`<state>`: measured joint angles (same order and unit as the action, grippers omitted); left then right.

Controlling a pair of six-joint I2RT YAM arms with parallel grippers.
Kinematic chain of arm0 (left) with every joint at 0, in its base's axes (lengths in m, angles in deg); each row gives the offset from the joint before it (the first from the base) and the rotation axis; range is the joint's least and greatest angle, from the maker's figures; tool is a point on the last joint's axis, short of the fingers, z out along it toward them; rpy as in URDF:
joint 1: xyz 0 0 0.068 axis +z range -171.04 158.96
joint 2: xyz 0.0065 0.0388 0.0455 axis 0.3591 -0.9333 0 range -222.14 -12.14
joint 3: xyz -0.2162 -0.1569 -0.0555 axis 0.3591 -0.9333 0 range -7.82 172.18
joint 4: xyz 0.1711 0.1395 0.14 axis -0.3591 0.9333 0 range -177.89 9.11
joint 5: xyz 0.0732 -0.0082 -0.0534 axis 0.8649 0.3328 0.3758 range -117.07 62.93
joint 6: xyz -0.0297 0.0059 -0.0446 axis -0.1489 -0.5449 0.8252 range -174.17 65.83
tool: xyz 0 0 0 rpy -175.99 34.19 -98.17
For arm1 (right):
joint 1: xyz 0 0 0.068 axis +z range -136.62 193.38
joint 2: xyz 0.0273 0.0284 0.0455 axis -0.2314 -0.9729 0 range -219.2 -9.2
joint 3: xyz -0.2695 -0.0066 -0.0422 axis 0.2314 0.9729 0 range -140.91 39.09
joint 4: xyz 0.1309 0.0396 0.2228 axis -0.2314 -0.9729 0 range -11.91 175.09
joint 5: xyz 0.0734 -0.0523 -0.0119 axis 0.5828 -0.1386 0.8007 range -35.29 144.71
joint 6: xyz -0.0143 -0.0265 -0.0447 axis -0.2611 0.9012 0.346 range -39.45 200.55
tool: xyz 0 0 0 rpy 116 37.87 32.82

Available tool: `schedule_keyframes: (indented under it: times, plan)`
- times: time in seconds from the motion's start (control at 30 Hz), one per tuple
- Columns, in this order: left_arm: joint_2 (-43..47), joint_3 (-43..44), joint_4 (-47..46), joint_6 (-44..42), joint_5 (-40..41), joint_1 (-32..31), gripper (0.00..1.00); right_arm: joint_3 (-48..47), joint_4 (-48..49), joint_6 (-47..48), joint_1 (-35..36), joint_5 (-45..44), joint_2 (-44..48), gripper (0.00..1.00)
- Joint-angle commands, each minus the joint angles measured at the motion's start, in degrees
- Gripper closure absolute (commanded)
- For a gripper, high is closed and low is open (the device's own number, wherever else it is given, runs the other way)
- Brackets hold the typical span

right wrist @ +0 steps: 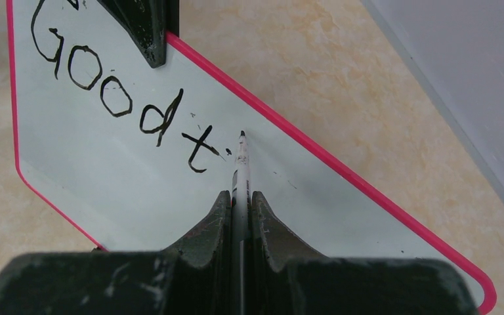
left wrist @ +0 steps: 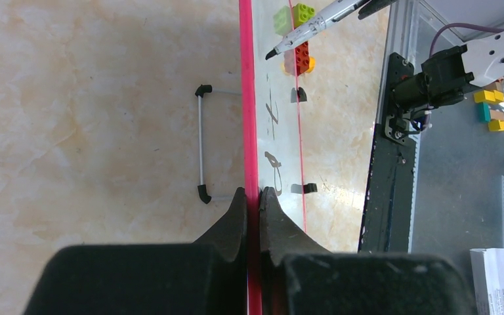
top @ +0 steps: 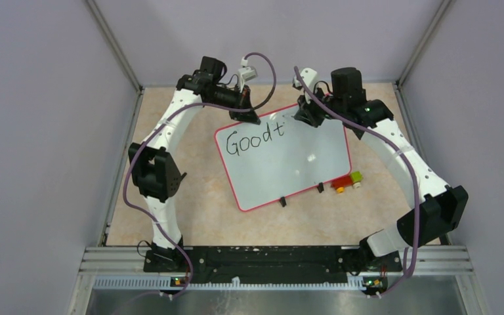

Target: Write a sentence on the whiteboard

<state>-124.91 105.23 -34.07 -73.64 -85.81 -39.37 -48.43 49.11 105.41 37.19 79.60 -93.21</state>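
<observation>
The whiteboard [top: 289, 167] lies tilted on the tan table, white with a thin red frame. The sentence [top: 254, 140] so reads "Good t" in black along its far edge. My left gripper [top: 245, 117] is shut on the board's red frame at the far left edge; in the left wrist view its jaws [left wrist: 254, 193] pinch the frame [left wrist: 248, 98] edge-on. My right gripper [top: 302, 115] is shut on a white marker [right wrist: 241, 167], whose black tip sits just right of the "t" [right wrist: 197, 149] on the whiteboard [right wrist: 125, 197]. The marker [left wrist: 315, 23] also shows in the left wrist view.
A small toy car of red, yellow and green blocks [top: 346, 182] sits by the board's near right edge. Two black feet [top: 282, 201] [top: 319, 188] stick out from the board's near edge. A thin wire stand [left wrist: 201, 144] shows behind the board. Grey walls enclose the table.
</observation>
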Motion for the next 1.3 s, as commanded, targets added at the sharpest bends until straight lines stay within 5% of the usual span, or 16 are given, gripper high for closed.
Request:
schedule_keyframes:
  times: [0.0,1.27]
  plan:
    - [-0.4,1.0,0.3,-5.6,3.2,-1.3,1.0,-1.5,3.7,-0.2,-0.6,0.0,0.2,1.0]
    - [-0.4,0.9,0.6,-6.1,3.6,-1.4,1.0,10.7,2.3,-0.2,-0.6,0.9,4.5,1.0]
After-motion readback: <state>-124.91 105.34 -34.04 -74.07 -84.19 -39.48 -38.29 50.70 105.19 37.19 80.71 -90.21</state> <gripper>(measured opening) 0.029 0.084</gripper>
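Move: With the marker in the right fingers, aim at the blank patch of whiteboard just right of the "t": its middle is about 2 cm ahead of the right hand, 4 cm left and 3 cm below. The "t" is level with that hand ahead-wise, 6 cm left and 5 cm down. The left gripper's hold on the board's top edge is 10 cm left, 1 cm back and 1 cm lower. From the left hand, the patch is 6 cm right, 3 cm ahead and 2 cm down. Draw the next letter's tall stroke: ease the right hand up and forward barely half a centimetre, then pull the marker tip down the slanted whiteboard about 5 cm and back some 2–3 cm, close along the right of the "t". Keep the marker pinched, let the wrist tip down about 5 degrees, and hold the left gripper clamped on the top edge. ##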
